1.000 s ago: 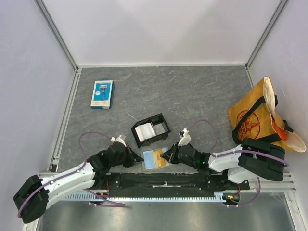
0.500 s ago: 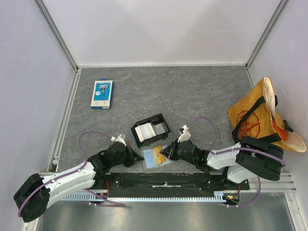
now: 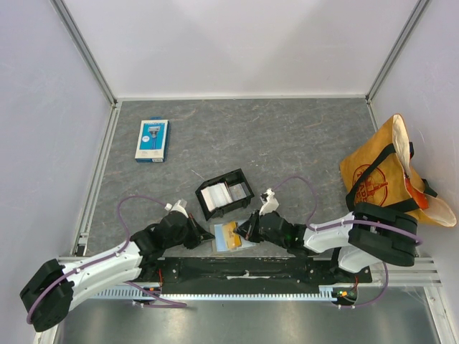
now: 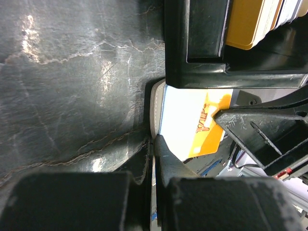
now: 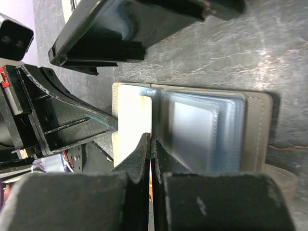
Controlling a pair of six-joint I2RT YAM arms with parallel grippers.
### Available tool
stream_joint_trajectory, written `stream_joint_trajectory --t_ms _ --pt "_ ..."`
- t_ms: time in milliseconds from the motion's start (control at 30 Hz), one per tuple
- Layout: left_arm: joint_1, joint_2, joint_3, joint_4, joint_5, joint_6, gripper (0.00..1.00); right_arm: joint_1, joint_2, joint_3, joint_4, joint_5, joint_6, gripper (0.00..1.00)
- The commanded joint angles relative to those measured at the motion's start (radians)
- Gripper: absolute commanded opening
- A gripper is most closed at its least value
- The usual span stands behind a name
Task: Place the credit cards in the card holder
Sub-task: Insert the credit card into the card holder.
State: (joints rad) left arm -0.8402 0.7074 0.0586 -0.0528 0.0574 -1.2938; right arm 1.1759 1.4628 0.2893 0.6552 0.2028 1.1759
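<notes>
The grey-tan card holder (image 3: 226,244) lies open near the table's front edge, its clear pockets (image 5: 202,130) facing up. My left gripper (image 3: 209,235) is shut on the holder's left edge (image 4: 156,108). My right gripper (image 3: 242,231) is shut on an orange and white credit card (image 3: 231,231), and holds it over the holder's middle. In the left wrist view this card (image 4: 211,120) shows beside the right gripper's finger (image 4: 260,115). More credit cards (image 3: 215,196) stand in the black tray (image 3: 244,190).
The black tray stands just behind the holder, close over both grippers (image 4: 192,48). A blue-and-white retail pack (image 3: 152,140) lies at the far left. A tan tote bag (image 3: 391,175) leans at the right wall. Pale walls close in the table.
My right gripper has moved left with the orange card, from the holder's right side to over its middle. The left gripper has kept its hold.
</notes>
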Motion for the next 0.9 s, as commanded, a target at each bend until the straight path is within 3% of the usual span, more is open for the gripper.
stream_joint_trajectory --t_ms 0,167,300,467,667,867 --pt "-0.003 -0.017 -0.019 0.016 -0.016 0.024 0.02 0.062 -0.009 0.085 -0.204 0.044 0.016 0.00" --pt "-0.003 -0.017 -0.017 0.016 -0.019 0.021 0.02 0.073 -0.021 0.126 -0.313 0.084 0.016 0.00" --pt "-0.002 -0.017 -0.017 0.016 -0.018 0.022 0.02 0.071 -0.053 0.142 -0.416 0.115 0.004 0.06" --pt "-0.005 -0.025 -0.016 0.004 -0.016 0.027 0.02 0.073 -0.082 0.152 -0.427 0.093 -0.042 0.21" --pt "-0.005 -0.031 -0.017 0.004 -0.016 0.027 0.02 0.073 -0.082 0.185 -0.456 0.053 -0.085 0.53" --pt "-0.002 -0.037 -0.011 -0.009 -0.014 0.033 0.02 0.073 -0.041 0.238 -0.479 0.011 -0.120 0.63"
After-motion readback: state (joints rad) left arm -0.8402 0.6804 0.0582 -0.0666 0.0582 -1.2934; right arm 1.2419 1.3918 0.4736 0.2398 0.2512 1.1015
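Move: The orange card lies in the card holder's left-hand half. Its middle is about 3 cm to the right hand's left, 1 cm back and 1 cm below, with its right edge at the shut fingertips; from the left hand it is some 5 cm to the right and level. From the right hand, the open card holder's middle is about 1 cm left, 2 cm back and 1 cm below, and the black box's middle is some 5 cm left and 12 cm ahead. The right hand, its shut fingertips at the orange card's right edge, makes one last push of about 1 cm to the left towards the holder's left edge, then eases back to the right by a little more than that while its fingers tip some 10 degrees more steeply down and begin to open. The fingers spread to over half their range, letting go at the card's edge, as the hand sinks slightly and then rises about 1 cm, drifting left again and some 1 cm nearer the robot in all, while the left hand keeps its pinch on the holder's left edge. ##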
